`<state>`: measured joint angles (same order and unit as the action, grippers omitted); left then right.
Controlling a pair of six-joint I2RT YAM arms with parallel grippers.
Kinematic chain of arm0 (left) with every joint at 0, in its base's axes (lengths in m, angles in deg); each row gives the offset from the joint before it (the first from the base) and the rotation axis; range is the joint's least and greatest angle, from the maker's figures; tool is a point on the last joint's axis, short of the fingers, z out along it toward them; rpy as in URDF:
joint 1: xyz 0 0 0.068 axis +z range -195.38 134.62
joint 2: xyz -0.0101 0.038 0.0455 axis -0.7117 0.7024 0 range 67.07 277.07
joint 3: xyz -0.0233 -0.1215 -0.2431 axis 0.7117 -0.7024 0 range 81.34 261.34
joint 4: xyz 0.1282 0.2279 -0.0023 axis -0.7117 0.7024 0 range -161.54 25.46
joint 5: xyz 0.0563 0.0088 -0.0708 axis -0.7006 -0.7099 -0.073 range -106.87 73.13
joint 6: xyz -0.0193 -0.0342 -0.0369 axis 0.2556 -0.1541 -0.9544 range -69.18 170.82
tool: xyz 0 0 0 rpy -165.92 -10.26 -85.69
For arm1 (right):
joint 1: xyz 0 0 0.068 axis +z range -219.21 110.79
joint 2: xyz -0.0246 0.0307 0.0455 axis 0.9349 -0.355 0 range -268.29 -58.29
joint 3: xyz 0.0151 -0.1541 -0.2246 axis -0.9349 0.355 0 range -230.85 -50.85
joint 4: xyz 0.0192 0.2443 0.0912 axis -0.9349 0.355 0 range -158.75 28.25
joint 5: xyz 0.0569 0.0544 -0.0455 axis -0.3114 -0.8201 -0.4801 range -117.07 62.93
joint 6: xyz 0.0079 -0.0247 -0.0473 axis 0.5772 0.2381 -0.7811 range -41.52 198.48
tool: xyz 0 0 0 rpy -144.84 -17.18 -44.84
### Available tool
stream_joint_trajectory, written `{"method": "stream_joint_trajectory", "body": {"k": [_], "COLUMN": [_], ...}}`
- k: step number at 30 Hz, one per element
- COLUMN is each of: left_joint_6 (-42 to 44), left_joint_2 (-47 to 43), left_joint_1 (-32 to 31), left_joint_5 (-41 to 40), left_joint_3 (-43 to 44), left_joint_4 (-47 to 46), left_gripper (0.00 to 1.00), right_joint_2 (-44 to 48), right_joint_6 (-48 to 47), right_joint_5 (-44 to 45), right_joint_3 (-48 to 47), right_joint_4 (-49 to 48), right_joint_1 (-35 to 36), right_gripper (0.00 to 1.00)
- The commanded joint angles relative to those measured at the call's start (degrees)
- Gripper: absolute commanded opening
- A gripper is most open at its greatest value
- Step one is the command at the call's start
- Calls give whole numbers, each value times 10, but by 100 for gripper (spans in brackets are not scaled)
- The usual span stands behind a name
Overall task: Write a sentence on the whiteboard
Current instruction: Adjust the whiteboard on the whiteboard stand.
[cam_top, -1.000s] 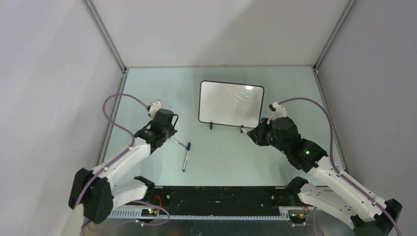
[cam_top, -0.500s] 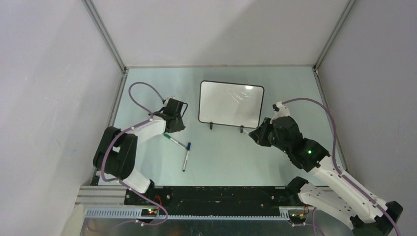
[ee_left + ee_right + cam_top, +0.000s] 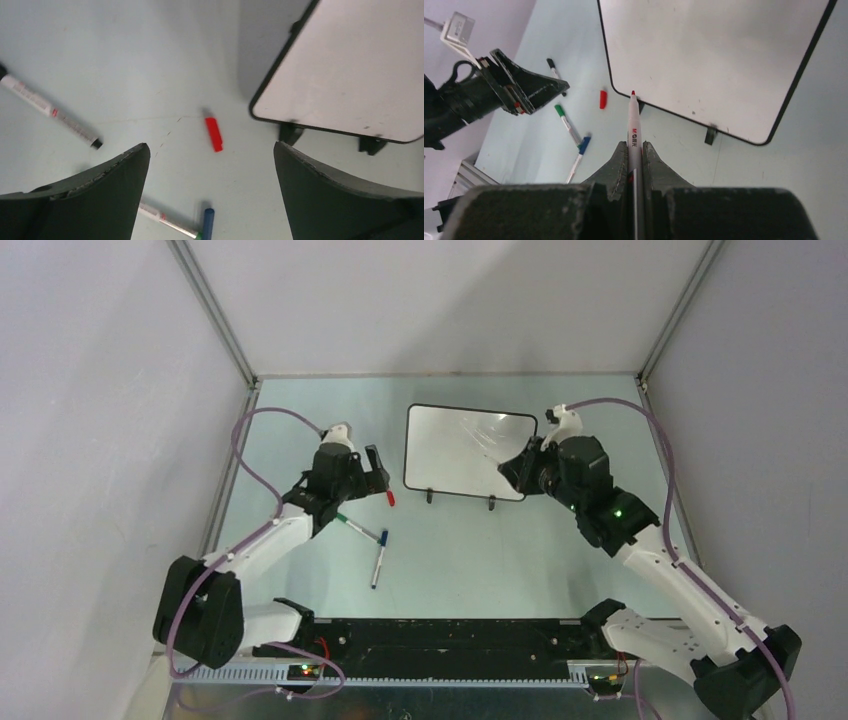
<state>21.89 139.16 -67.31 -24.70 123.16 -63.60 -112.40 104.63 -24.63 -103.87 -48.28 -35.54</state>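
Observation:
The whiteboard [image 3: 468, 450] [image 3: 345, 75] [image 3: 704, 55] stands on two small black feet, its glossy white face bare; no sentence shows on it. My right gripper [image 3: 508, 468] [image 3: 635, 146] is shut on a white marker [image 3: 634, 125] whose red tip points at the board's lower left corner, close to the frame. Left of the board my left gripper [image 3: 373, 472] [image 3: 210, 150] hangs open above the table, nothing between its fingers. A red cap [image 3: 390, 498] [image 3: 213, 134] [image 3: 603, 99] lies loose on the table below it, near the board's left foot.
A green-capped marker [image 3: 358, 528] [image 3: 566, 120] and a blue-capped marker [image 3: 379, 558] [image 3: 580, 152] lie touching in front of the left arm. A black-tipped marker [image 3: 50, 111] [image 3: 555, 72] lies further left. Grey walls enclose the table on three sides.
My left gripper has opened and the red cap now lies on the table. My right gripper has carried the marker up from the board's right foot to the board's face.

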Motion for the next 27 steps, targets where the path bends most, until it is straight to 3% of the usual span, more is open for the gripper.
{"method": "stream_joint_trajectory", "body": {"k": [1,4,6,11,17,23,27], "left_joint_6": [85,124,120,111,91,10,-23], "left_joint_2": [-15,3,37,161,227,288,317], "left_joint_1": [3,4,13,34,35,42,42], "left_joint_5": [81,146,160,286,335,385,418], "left_joint_3": [-35,-113,-127,-55,-51,-36,-12], "left_joint_4": [-191,-409,-477,-532,-612,-717,-717], "left_gripper": [99,99,99,97,93,81,66], "right_joint_2": [-22,-23,-14,24,105,163,160], "right_joint_6": [-23,-18,-18,-26,-27,-45,-45], "right_joint_5": [-67,-113,-124,-94,-68,-71,-99], "right_joint_3": [-43,-37,-27,-2,36,53,53], "right_joint_4": [-29,-10,-3,22,41,45,41], "right_joint_1": [-34,-49,-50,-52,-56,-61,-75], "right_gripper": [0,0,0,0,0,0,0]}}
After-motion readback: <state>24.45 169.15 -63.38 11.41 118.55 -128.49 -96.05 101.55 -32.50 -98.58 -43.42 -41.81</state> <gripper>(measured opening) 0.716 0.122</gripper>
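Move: The whiteboard's left edge lies about 10 cm to the left hand's right and 6 cm ahead, roughly level with it. The red cap is on the table almost straight below, some 9 cm down. The stand's left bracket is some 10 cm to the right, level fore and aft and 7 cm lower. From the right hand, which still holds the marker, the edge is about 18 cm left, 12 cm ahead and 14 cm lower. Left hand swings 10 cm right and forward onto the whiteboard's left edge, partly closing; right hand backs off rightward. ##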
